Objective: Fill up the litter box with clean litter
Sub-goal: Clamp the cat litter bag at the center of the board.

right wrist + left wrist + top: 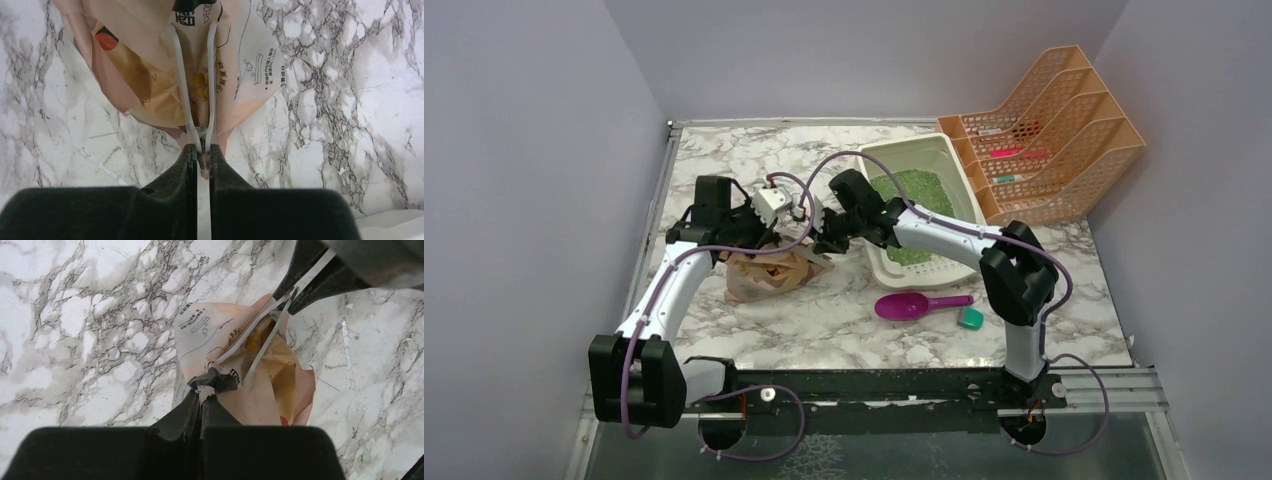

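The cream-white litter box (876,258) stands right of centre, with green clean litter (914,195) spread over its floor. Left of it a tan paper bag (769,272) lies crumpled on the marble. My left gripper (767,240) is shut on a dark printed fold of the bag's edge (215,379). My right gripper (824,240) pinches the bag's white handle straps (212,75) at its fingertips (220,155), the jaws a sliver apart. In the left wrist view the right gripper (295,295) holds those straps at the top right.
A magenta scoop (906,306) and a small teal block (970,318) lie in front of the litter box. An orange mesh file rack (1044,130) stands at the back right. Grey walls close in the left, back and right sides.
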`<action>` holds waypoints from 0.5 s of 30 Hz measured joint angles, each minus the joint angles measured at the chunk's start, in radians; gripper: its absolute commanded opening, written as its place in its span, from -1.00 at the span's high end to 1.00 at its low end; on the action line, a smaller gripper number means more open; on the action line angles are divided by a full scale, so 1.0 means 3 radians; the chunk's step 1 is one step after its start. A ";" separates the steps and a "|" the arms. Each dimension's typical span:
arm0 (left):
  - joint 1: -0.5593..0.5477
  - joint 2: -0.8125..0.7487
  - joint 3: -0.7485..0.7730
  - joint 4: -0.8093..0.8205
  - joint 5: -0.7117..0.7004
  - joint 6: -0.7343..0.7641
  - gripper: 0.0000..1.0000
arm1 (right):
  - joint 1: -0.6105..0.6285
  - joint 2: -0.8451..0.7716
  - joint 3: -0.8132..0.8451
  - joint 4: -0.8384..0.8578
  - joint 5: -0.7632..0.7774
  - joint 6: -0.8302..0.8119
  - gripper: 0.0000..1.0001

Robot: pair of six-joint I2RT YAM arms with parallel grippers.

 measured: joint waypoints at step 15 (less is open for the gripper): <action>-0.0033 -0.0160 -0.0064 0.0067 0.0128 -0.0106 0.90 | -0.0005 -0.0080 -0.0521 0.0804 0.0098 0.0697 0.12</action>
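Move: The right hand has the grey clip by its squeezed handle, the open jaws reaching over the cat litter bag's top, whose middle lies about 6 cm to its left, level with it fore and aft, roughly 1 cm lower. The litter box is some 22 cm to its right and 7 cm farther out, the purple scoop about 22 cm right and 12 cm back, both 7 to 9 cm lower. From the left hand, already pinching the bag, that top middle is about 4 cm right and 2 cm down. The right fingers ease their squeeze on the clip's handle, opening from nearly shut to about two fifths; the hand drifts about 1 cm left towards the bag's top, then sinks roughly 1.5 cm and slides back right, turning some 10 degrees, mostly clockwise. The left fingers keep their pinch on the bag while that hand ends about 1 cm higher, slightly back and to the right. ##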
